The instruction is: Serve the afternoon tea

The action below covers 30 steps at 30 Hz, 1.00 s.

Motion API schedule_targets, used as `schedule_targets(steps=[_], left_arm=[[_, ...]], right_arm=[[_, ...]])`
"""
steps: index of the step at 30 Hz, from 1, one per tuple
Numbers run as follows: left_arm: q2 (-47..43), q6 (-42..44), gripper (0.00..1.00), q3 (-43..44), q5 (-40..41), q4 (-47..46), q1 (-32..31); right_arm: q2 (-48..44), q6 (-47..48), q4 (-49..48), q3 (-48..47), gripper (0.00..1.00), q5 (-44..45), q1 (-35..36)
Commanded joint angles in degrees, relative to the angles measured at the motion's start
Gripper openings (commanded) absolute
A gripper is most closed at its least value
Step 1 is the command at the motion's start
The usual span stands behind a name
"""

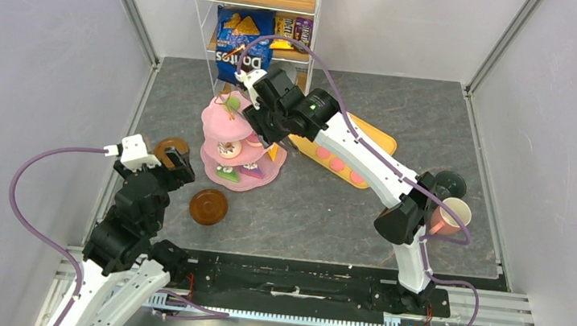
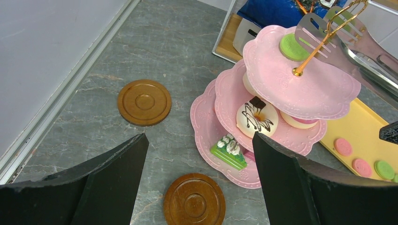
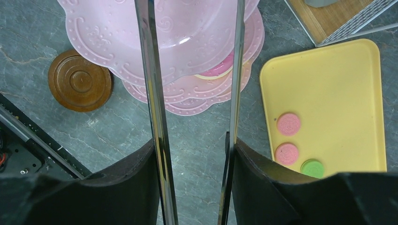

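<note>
The pink three-tier stand [image 1: 232,147] stands left of centre. It holds a green macaron [image 2: 293,47] on the top tier, a white donut [image 2: 256,118] in the middle and a green cake slice [image 2: 228,151] at the bottom. My right gripper [image 3: 192,150] holds the metal tongs [image 3: 156,108], also seen from the left wrist [image 2: 328,29]. Their tips hover spread over the top tier beside the green macaron. My left gripper [image 2: 198,138] is open and empty, raised near the two brown saucers [image 2: 144,101] [image 2: 194,201]. The pink mug [image 1: 451,216] and dark-green mug [image 1: 450,184] sit at the right.
A yellow tray [image 3: 328,84] right of the stand holds pink and green macarons [image 3: 311,168]. A shelf unit with a blue Doritos bag [image 1: 241,41] stands behind the stand. Grey walls close in both sides.
</note>
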<state>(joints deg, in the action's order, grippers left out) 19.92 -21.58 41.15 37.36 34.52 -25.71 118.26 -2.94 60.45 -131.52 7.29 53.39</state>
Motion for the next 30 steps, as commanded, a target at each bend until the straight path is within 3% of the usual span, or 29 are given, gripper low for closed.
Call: schedule_targets(steps=[1, 16, 30], left_arm=[[-0.4, -1.4, 0.9, -0.1, 0.5, -1.8, 0.4], [-0.2, -1.3, 0.9, -0.2, 0.4, -1.7, 0.4], [0.1, -1.3, 0.9, -0.1, 0.3, -1.7, 0.4]], right_arm=[[-1.1, 1.2, -2.4, -0.3, 0.57, -0.4, 0.3], [-11.0, -0.5, -4.1, 9.1, 0.57, 9.0, -2.0], [-26.1, -7.0, -6.9, 29.0, 0.57, 5.2, -11.8]])
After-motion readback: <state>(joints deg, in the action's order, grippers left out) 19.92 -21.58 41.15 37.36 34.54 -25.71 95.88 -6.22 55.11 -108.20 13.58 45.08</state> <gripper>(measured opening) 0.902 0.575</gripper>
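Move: About 19 cm to the right of the right hand, which still grips the tongs, and 5 cm farther out lies the yellow tray, some 27 cm lower; its nearest pink macaron is about 15 cm right and 4 cm ahead. The green macaron, already on the stand's top plate, is roughly 7 cm ahead, 7 cm left and 9 cm down, the plate's middle about 5 cm ahead and 8 cm left. From the idle left hand the tray is some 16 cm ahead and 39 cm right. Backing the open tongs away from the cake stand, the right hand first dips about 1.5 cm, then swings some 12 cm to the right towards the tray, climbing to about 4 cm above its starting height as it goes. The wrist turns roughly 15 degrees clockwise; the fingers keep the same part-open hold on the tong arms, whose blades come clear of the top plate and its gold stem. ##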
